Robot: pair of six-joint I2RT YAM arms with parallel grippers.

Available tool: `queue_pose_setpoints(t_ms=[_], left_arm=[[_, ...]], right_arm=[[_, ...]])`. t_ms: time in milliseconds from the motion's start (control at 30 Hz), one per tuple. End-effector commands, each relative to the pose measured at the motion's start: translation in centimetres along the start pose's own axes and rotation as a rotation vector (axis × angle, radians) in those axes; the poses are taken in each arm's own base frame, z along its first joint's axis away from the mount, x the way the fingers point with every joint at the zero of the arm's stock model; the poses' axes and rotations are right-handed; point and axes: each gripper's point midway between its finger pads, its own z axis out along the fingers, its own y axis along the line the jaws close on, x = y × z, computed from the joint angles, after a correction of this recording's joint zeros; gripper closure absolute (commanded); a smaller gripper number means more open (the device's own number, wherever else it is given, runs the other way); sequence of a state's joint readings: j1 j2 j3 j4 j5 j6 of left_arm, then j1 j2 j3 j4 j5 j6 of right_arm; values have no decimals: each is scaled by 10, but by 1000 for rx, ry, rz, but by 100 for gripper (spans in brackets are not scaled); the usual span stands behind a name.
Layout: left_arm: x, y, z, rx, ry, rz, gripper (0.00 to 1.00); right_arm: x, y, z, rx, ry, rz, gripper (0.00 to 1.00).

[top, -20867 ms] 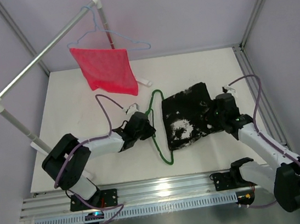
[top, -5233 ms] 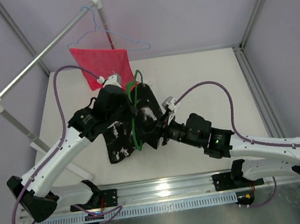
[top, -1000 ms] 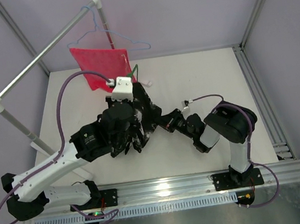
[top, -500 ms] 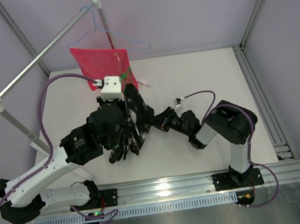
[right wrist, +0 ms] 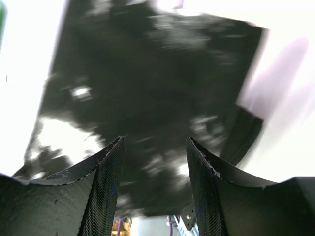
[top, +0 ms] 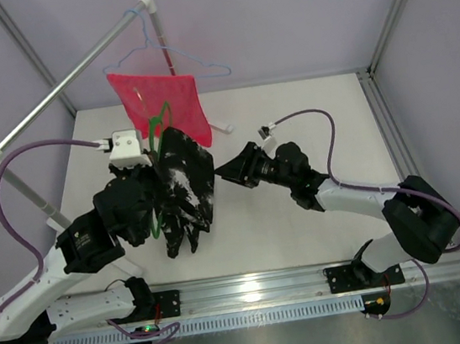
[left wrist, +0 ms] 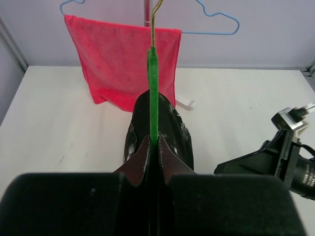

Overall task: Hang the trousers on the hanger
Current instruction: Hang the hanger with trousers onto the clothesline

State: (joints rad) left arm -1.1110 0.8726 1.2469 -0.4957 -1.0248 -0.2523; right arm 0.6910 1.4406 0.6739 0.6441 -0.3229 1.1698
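The black trousers [top: 185, 191] with white splotches hang folded over the green hanger [top: 155, 119], lifted off the table. My left gripper [top: 156, 200] is shut on the hanger; in the left wrist view the green hanger bar [left wrist: 153, 83] runs up from between the closed jaws [left wrist: 154, 143], with the trousers [left wrist: 173, 129] draped behind. My right gripper [top: 228, 170] stands open just right of the trousers, apart from them. The right wrist view shows its open gripper [right wrist: 155, 147] with nothing between the fingers and the blurred trousers [right wrist: 147, 73] ahead.
A red towel-like cloth [top: 162, 104] hangs on a pale blue wire hanger [top: 199, 64] from the metal rail [top: 58, 88] at the back left. The rail's near support pole [top: 22, 189] stands beside my left arm. Aluminium frame posts [top: 391, 6] border the right side.
My right gripper has moved left, opened and let go of the trousers. My left arm has carried the hanger and trousers leftward and up, toward the rail.
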Motion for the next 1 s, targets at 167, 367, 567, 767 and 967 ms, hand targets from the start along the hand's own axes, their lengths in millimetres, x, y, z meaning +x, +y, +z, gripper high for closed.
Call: queue_pose_setpoints(t_ms=[167, 367, 567, 767, 967], left_arm=[[-30, 19, 0, -128, -69, -90, 100], [-39, 36, -4, -221, -81, -83, 100], [-45, 60, -10, -367, -99, -35, 100], [-65, 70, -14, -482, -109, 41, 100], [-78, 76, -4, -509, -131, 50, 100]], right_arm=[[23, 24, 27, 37, 23, -88, 46], [73, 26, 66, -5, 162, -83, 48], [76, 32, 62, 15, 200, -115, 45], [49, 58, 14, 42, 162, -226, 1], [15, 88, -36, 109, 56, -311, 0]])
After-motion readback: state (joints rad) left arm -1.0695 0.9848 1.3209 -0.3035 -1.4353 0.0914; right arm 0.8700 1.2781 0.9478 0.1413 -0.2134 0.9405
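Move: Up at the left hand, which holds the hanger with the trousers, the clothesline's middle lies about 16 cm ahead, 16 cm to the left and 5 cm higher; its near post top is some 30 cm left and 2 cm back, at about bar height. The red towel hangs roughly 25 cm straight ahead and 20 cm lower. From the empty right hand, the trousers' middle is about 9 cm left, 6 cm back and 3 cm higher. Keeping its pinch on the green hanger, the left hand dips a centimetre, then carries it about 6 cm left and 3 cm up towards the clothesline, turning some 25 degrees counter-clockwise with its left side rising slightly. The empty right hand lifts a little, swings down and left at the trousers' side, then draws up and back to the right, spreading its fingers wide. ##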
